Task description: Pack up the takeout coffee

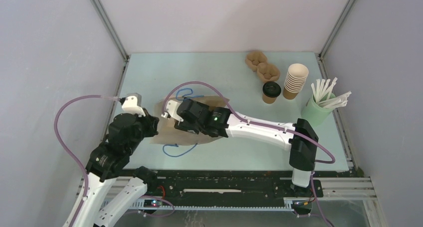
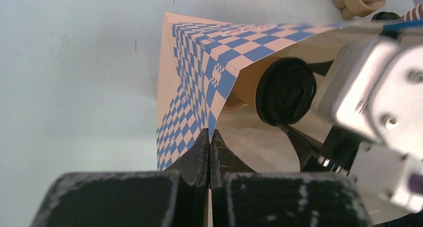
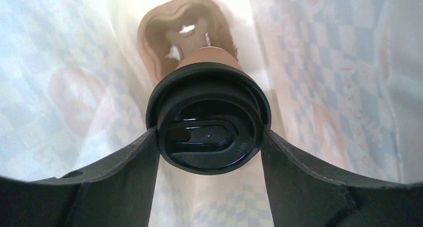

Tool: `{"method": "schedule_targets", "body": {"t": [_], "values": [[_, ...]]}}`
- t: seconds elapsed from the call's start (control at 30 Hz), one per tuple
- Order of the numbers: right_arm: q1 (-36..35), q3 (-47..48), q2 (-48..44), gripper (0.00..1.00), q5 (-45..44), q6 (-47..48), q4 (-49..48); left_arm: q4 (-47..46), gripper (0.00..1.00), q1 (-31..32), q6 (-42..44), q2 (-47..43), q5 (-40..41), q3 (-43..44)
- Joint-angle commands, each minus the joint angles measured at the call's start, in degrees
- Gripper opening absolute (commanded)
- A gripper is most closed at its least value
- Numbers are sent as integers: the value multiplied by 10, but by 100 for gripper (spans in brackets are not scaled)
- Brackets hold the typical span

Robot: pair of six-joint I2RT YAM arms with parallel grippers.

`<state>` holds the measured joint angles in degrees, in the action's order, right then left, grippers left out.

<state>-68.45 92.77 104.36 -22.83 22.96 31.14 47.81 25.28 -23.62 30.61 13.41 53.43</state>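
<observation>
A paper bag (image 1: 172, 138), brown with a blue check print (image 2: 194, 62), stands upright with its mouth held open. My left gripper (image 2: 210, 134) is shut on the bag's rim. My right gripper (image 3: 209, 131) reaches inside the bag, with its fingers pressed on both sides of the black lid of one takeout coffee cup (image 3: 209, 137). That lid also shows in the left wrist view (image 2: 287, 91). Deeper in the bag, behind the cup, sits a brown pulp carrier (image 3: 169, 32). A second lidded coffee cup (image 1: 270, 92) stands upright on the table at the back right.
A tall stack of lidless brown cups (image 1: 295, 80) stands beside the second cup. More pulp carriers (image 1: 262, 65) lie behind it. A green cup of white wrapped straws (image 1: 319, 110) is at the right edge. Enclosure walls close in the table.
</observation>
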Motion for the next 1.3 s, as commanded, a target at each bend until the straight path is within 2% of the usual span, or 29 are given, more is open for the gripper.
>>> {"method": "schedule_targets", "body": {"t": [0.0,0.33,0.7,0.9,1.27], "values": [[9,49,13,16,-8,-14,7,-1,0,2,1,-19,5,-22],[14,21,-5,14,-49,-1,72,-2,0,2,11,-28,-2,-29],[20,6,-20,12,-48,7,123,-6,0,2,35,-17,-3,-22],[21,6,-22,10,-70,-6,134,3,0,2,40,-15,1,-14],[40,-9,-25,8,-50,-1,108,2,0,2,46,-3,1,-9]]}}
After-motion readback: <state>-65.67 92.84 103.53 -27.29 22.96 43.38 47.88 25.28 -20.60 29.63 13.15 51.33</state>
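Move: The right hand, holding the lidded cup inside the bag, has the cup carrier on the bag floor about 6 cm ahead, some 4 cm left and 10 cm below. The far blue handle is about 6 cm ahead, 3 cm right and 6 cm up; the near handle is some 13 cm back, level sideways and 6 cm up. From the left hand, pinching the bag's left rim, the carrier lies about 12 cm ahead, 6 cm right and 17 cm below. Still gripping the cup by its lid, the right hand draws it about 6 cm to the right inside the bag, dipping some 2 cm on the way and coming up slightly near the end, while the wrist rolls some 12 degrees so that fingers and cup base point more steeply down at the carrier. The left hand keeps its closed pinch on the bag's left rim to hold the mouth open, settling only about a centimetre lower. ##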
